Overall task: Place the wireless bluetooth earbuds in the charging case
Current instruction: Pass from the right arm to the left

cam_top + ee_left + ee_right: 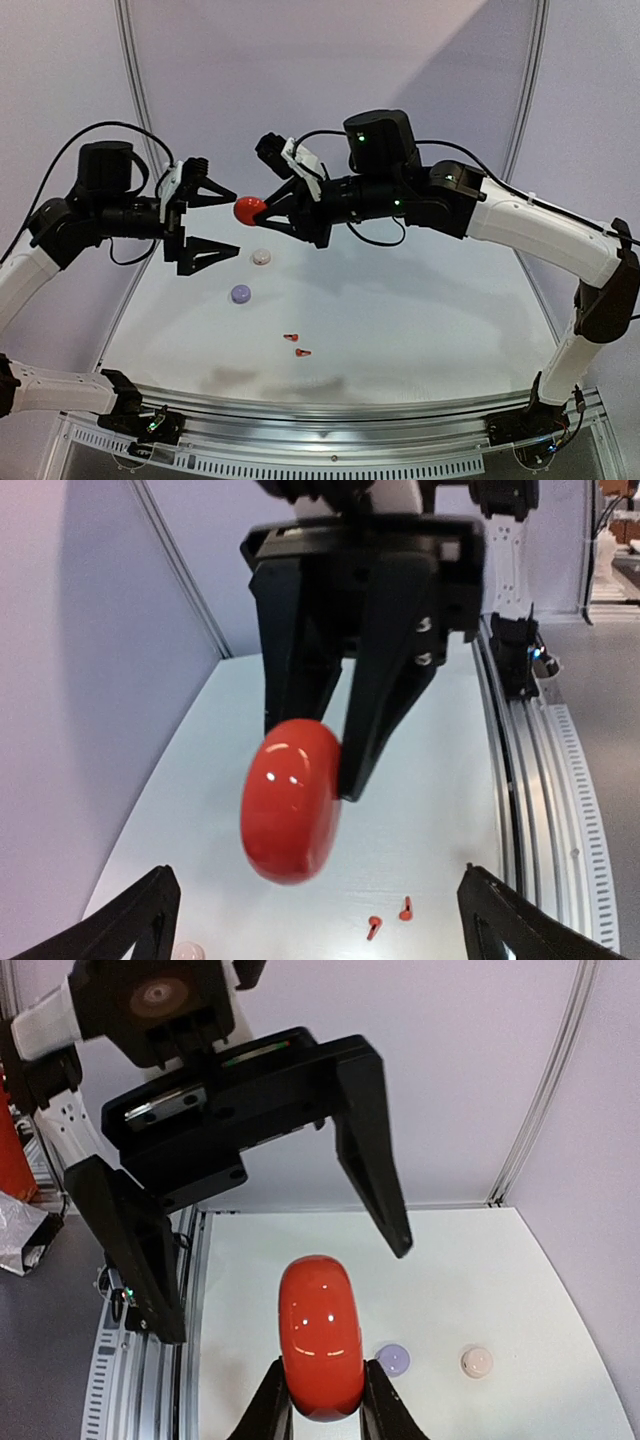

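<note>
A closed, glossy red charging case (248, 209) hangs in the air, pinched edge-on by my right gripper (263, 212). The right wrist view shows its fingers (281, 1392) pressed on both flat sides of the case (320, 1335). My left gripper (236, 224) faces it from the left, jaws spread wide and holding nothing, its tips above and below the case without touching. Two red-orange earbuds (290, 337) (302, 352) lie loose on the white table, well below the case. They also show in the left wrist view (374, 927) (406, 909).
A lavender round case (240, 293) and a pale pinkish-white round case (261, 257) sit closed on the table under the left gripper. A metal rail (330, 405) runs along the table's near edge. Pale lavender-white panels enclose the back and sides.
</note>
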You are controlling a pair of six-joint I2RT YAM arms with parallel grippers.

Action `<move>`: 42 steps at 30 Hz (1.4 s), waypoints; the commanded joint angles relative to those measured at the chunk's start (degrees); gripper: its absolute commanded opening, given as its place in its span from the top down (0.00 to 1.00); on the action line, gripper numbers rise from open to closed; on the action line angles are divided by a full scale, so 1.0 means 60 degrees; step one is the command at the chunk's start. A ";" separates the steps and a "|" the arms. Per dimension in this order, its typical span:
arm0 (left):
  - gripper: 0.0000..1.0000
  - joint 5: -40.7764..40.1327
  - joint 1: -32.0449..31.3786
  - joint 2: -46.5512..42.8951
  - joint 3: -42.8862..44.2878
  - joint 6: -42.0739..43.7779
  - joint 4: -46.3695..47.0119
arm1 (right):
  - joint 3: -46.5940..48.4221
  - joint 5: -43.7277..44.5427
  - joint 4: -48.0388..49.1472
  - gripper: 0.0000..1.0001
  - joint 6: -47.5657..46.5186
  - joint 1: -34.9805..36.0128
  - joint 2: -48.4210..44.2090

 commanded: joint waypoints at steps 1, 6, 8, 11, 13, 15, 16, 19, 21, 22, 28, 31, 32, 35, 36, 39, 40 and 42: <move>0.01 0.1083 0.0101 -0.0595 -0.0673 -0.2266 0.2774 | -0.0607 -0.0496 0.2418 1.00 0.0775 -0.0069 -0.0995; 0.12 0.1669 0.0300 -0.0768 -0.1785 -0.5976 0.6106 | -0.1182 -0.1144 0.4354 1.00 0.1574 -0.0078 -0.1377; 0.24 0.1773 0.0302 -0.0806 -0.2356 -0.7243 0.8069 | -0.1358 -0.1286 0.4787 1.00 0.2058 -0.0082 -0.1455; 0.37 0.1953 0.0280 -0.0595 -0.2810 -0.8239 1.0092 | -0.1294 -0.1506 0.4856 1.00 0.2320 -0.0067 -0.1405; 0.39 0.1886 0.0262 -0.0346 -0.2799 -0.8637 1.0967 | -0.1235 -0.1561 0.4833 1.00 0.2478 -0.0067 -0.1324; 0.39 0.1864 0.0185 -0.0122 -0.2668 -0.8845 1.1527 | -0.1232 -0.1604 0.4923 1.00 0.2615 -0.0065 -0.1267; 0.38 0.1887 0.0148 -0.0044 -0.2581 -0.8931 1.1670 | -0.1231 -0.1622 0.4982 1.00 0.2672 -0.0064 -0.1234; 0.37 0.2075 -0.0004 0.0138 -0.2404 -0.9053 1.1857 | -0.1242 -0.1653 0.5101 1.00 0.2802 -0.0070 -0.1153; 0.36 0.2201 -0.0185 0.0153 -0.2387 -0.9008 1.1817 | -0.1247 -0.1632 0.5198 1.00 0.2851 -0.0070 -0.1130; 0.35 0.2148 -0.0283 0.0164 -0.2390 -0.9022 1.1748 | -0.1246 -0.1625 0.5225 1.00 0.2876 -0.0065 -0.1107; 0.44 0.1434 -0.0744 0.0320 -0.2316 -0.9183 1.1926 | -0.1195 -0.1494 0.5177 1.00 0.2775 -0.0064 -0.1001; 0.49 0.1110 -0.0818 0.0406 -0.2192 -0.9121 1.2011 | -0.1202 -0.1384 0.5183 1.00 0.2741 -0.0065 -0.0997; 0.51 0.1057 -0.0836 0.0434 -0.2162 -0.9143 1.2049 | -0.1202 -0.1356 0.5177 1.00 0.2719 -0.0070 -0.0986; 0.56 0.0953 -0.0868 0.0500 -0.2100 -0.9123 1.2062 | -0.1230 -0.1272 0.5162 1.00 0.2685 -0.0072 -0.0968; 0.58 0.0954 -0.0870 0.0504 -0.2098 -0.9132 1.2041 | -0.1231 -0.1240 0.5151 1.00 0.2667 -0.0067 -0.0968; 0.63 0.1006 -0.0870 0.0505 -0.2097 -0.9141 1.2024 | -0.1218 -0.1106 0.5080 1.00 0.2609 -0.0073 -0.0931; 0.63 0.1073 -0.0883 0.0505 -0.2086 -0.9105 1.2041 | -0.1208 -0.0999 0.5043 1.00 0.2590 -0.0067 -0.0910; 0.65 0.1227 -0.0937 0.0505 -0.2062 -0.8945 1.2082 | -0.1175 -0.0832 0.4960 1.00 0.2517 -0.0067 -0.0884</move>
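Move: The red charging case, held in the right fingertips, lies about 4 cm to the right of the open left hand, 1 cm ahead and 2 cm higher; it sits some 3 cm left of the right hand and 1 cm above, with the left fingers waiting about 7 cm to the right hand's left. On the table, some 36 cm below, two red earbuds lie about 4 cm right and 1 cm ahead, and 8 cm right and 3 cm back, of the left hand; the purple case is 15 cm ahead and 10 cm left of that same hand. Both hands rise together by about 12 cm, drifting a little back and to the right, the right one keeping its hold on the red case while its wrist tips the fingers up by some 30 degrees so that they no longer slant down. The left hand keeps pace facing the case, swings its fingers from pointing down-right to up-right (over 40 degrees) and turns slightly clockwise, its wide-open fingers narrowing to roughly a third open close by the case; whether they touch it can't be seen. ##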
